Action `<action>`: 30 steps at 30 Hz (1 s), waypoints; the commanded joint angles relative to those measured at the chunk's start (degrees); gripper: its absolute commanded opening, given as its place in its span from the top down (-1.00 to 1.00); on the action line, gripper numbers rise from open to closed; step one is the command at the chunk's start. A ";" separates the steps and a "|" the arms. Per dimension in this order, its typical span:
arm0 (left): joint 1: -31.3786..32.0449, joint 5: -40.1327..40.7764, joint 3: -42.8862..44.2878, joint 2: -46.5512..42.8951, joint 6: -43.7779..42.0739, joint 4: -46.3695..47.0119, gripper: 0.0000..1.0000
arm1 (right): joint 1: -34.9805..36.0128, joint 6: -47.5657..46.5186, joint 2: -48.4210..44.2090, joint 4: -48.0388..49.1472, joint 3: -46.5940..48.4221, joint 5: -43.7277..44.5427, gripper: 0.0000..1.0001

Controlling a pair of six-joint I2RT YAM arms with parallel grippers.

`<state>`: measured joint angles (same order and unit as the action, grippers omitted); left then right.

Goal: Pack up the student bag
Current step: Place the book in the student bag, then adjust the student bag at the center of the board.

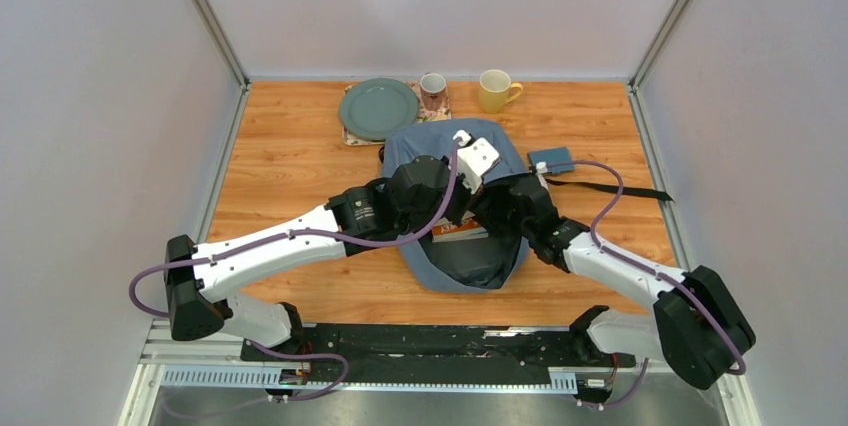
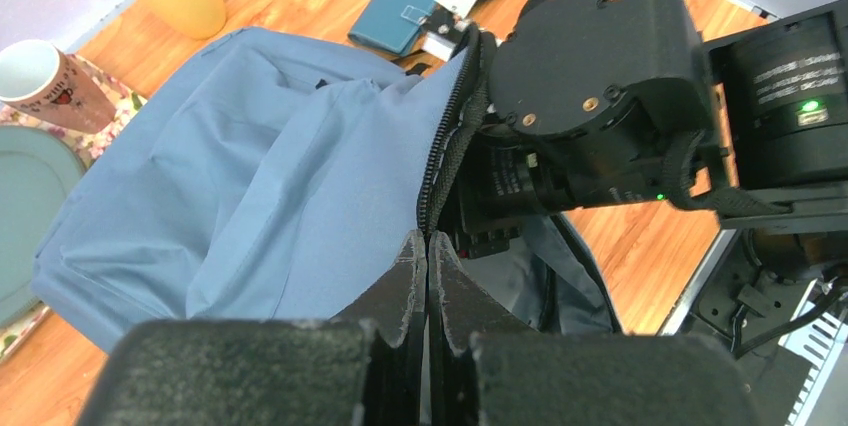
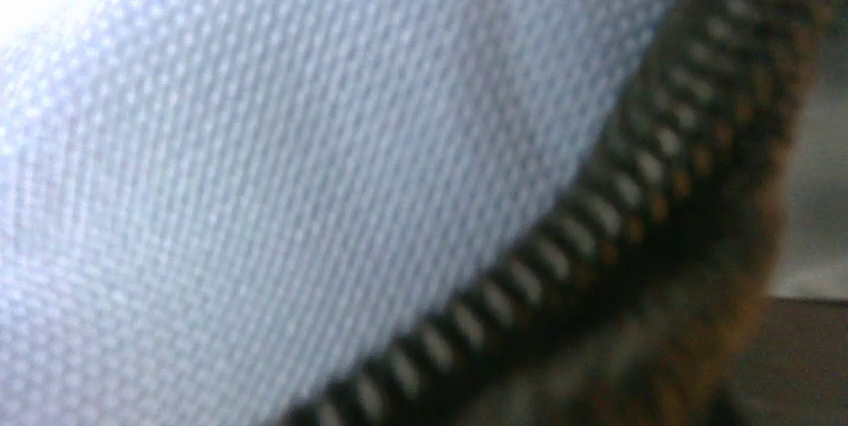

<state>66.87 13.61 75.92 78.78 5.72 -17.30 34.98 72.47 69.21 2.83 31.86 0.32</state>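
The student bag (image 1: 462,278), soft grey-blue with black zipper trim, lies mid-table with its mouth held open. My left gripper (image 2: 427,238) is shut, its tips pinching the bag's (image 2: 260,166) zipper edge (image 2: 447,136) and lifting that flap. My right arm (image 1: 610,261) reaches into the opening from the right, its black wrist (image 2: 590,86) just past the zipper. Its fingers are hidden inside. The right wrist view is filled by blurred bag fabric (image 3: 250,196) and zipper teeth (image 3: 560,236). A strip of orange-and-white cover (image 1: 458,230) shows inside the bag.
At the back stand a green plate (image 1: 378,108) on a floral mat, a patterned mug (image 1: 433,92) and a yellow mug (image 1: 495,91). A small teal case (image 1: 551,159) lies right of the bag, with a black strap (image 1: 625,190) trailing right.
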 commanded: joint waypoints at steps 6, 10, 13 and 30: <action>0.36 1.86 -5.34 -4.60 1.23 3.94 1.00 | 0.44 -12.52 -25.41 -23.19 -4.70 6.79 -0.74; 0.37 2.30 -6.40 -4.60 1.66 4.47 1.00 | 0.44 -15.95 -39.92 -35.41 -3.91 10.92 -0.79; 0.37 2.74 -7.98 -5.30 2.19 5.78 1.00 | 0.26 -17.01 -46.78 -45.25 -1.10 14.00 -0.80; 0.37 -7.46 -20.10 -13.47 9.14 0.25 0.15 | 0.26 -19.73 -47.41 -55.12 9.37 17.09 -0.83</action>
<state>67.20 5.63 58.67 71.11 11.97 -15.40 35.20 54.15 21.32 -51.18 39.70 17.43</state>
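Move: The orange book lies in the open bag, its middle about 4 cm to the right hand's left, roughly level with it fore and aft and some 4 cm lower. The blue wallet is about 13 cm ahead and 19 cm right of that hand. The left hand pinches the raised flap's zip edge. From that hand, the bag's front rim lies 11 cm back and 26 cm down, the book 7 cm ahead and 24 cm down. The books are left in the bag as the right hand spreads its fingers wide and pulls out from under the flap, some 15 cm to the right and 10 cm back, first dipping slightly, then rising about 8 cm while rolling and tipping its fingers up. The held flap is lowered about 8 cm by the left hand, which draws back nearly 5 cm, slightly left, tips down and opens late, letting go of the zip edge. ##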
